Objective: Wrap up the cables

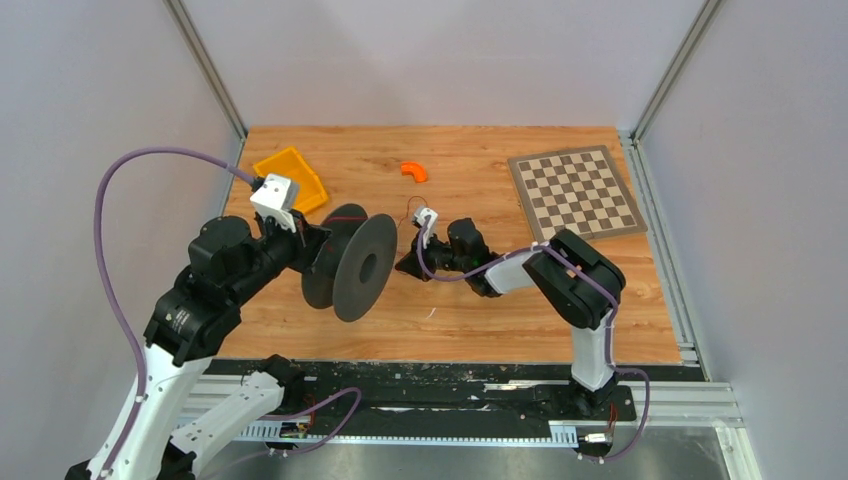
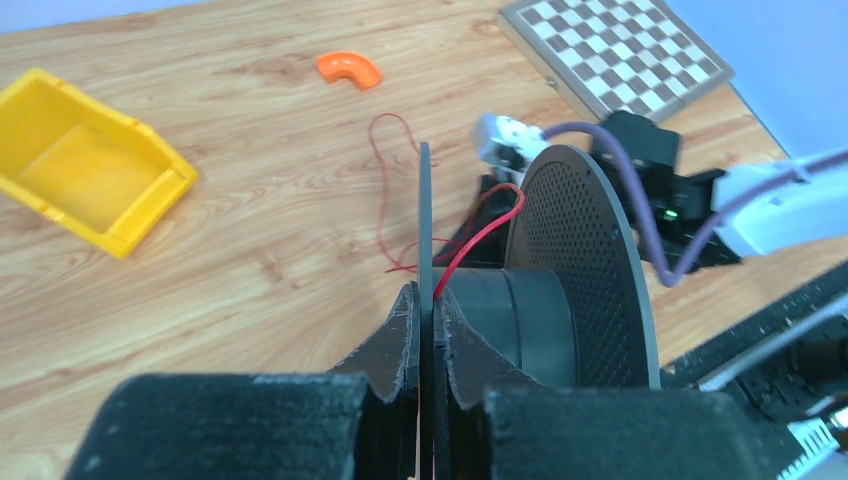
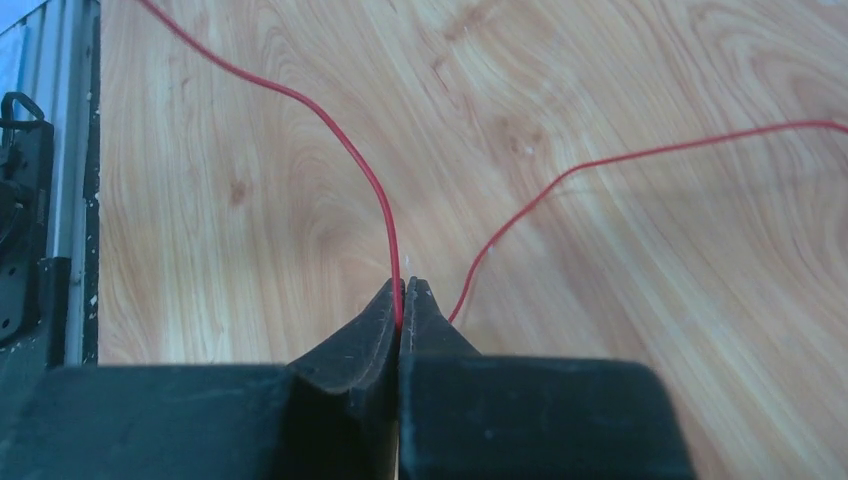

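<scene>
A black spool (image 1: pixel 350 262) is held up in the air left of the table's middle. My left gripper (image 2: pixel 427 292) is shut on its thin near flange (image 2: pixel 424 200). The cable is a thin red wire (image 2: pixel 382 190): it loops loosely on the wood behind the spool and runs onto the grey hub (image 2: pixel 500 305). Just right of the spool, my right gripper (image 3: pixel 402 285) is low over the table and shut on the wire (image 3: pixel 345 140). One strand rises from between its fingertips. A second strand (image 3: pixel 600 162) curves away to the right.
A yellow bin (image 1: pixel 290 178) sits at the back left, close behind the left wrist. An orange curved piece (image 1: pixel 414 171) lies at the back centre. A checkerboard (image 1: pixel 575 190) covers the back right. A metal rail (image 1: pixel 450 400) runs along the near edge.
</scene>
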Action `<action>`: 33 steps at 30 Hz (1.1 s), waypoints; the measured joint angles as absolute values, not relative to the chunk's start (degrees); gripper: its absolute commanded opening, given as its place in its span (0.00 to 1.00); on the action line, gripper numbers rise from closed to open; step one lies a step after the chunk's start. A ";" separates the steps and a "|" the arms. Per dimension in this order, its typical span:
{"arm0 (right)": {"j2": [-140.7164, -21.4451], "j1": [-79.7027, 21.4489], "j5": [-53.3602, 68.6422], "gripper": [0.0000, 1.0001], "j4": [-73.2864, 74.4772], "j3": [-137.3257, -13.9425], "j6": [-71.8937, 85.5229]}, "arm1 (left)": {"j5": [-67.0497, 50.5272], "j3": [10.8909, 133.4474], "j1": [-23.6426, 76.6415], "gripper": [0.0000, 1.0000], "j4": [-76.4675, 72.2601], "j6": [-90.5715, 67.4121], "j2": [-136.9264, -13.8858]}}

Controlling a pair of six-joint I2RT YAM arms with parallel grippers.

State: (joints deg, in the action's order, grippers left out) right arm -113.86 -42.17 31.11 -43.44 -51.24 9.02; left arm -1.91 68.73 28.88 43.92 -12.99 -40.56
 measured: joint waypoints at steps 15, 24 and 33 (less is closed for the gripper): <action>-95.70 -38.44 21.82 0.00 -41.87 -30.96 10.26 | 10.50 72.05 26.20 0.00 44.73 -16.75 -44.99; -81.36 -43.24 14.94 0.00 -32.45 -26.39 11.70 | 0.84 74.67 9.91 0.00 41.36 -25.67 -51.05; -72.14 -61.43 6.68 0.00 -23.83 -25.04 11.05 | -9.19 73.30 0.32 0.00 35.33 -34.33 -54.08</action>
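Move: The red cable's pinched stretch, between the right hand's shut fingers just above the table, lies about 11 cm ahead of the left hand, 11 cm to its right and 29 cm below. The yellow tray is roughly 39 cm ahead of the left hand, 18 cm left and 32 cm down. From the right hand, the grey spool's middle stands some 9 cm back, 7 cm left and 21 cm up, still gripped by its left flange in the left hand. The red cable, still pinched in the shut right fingers, is drawn away from the spool: some 10 cm to the right first, then about 15 cm back towards the bases, drifting partly left again and rising slightly. The spool, kept by its flange in the left hand, meanwhile swings about 10 cm forward and 7 cm left towards the yellow tray, turning counter-clockwise, its left side dipping late. ##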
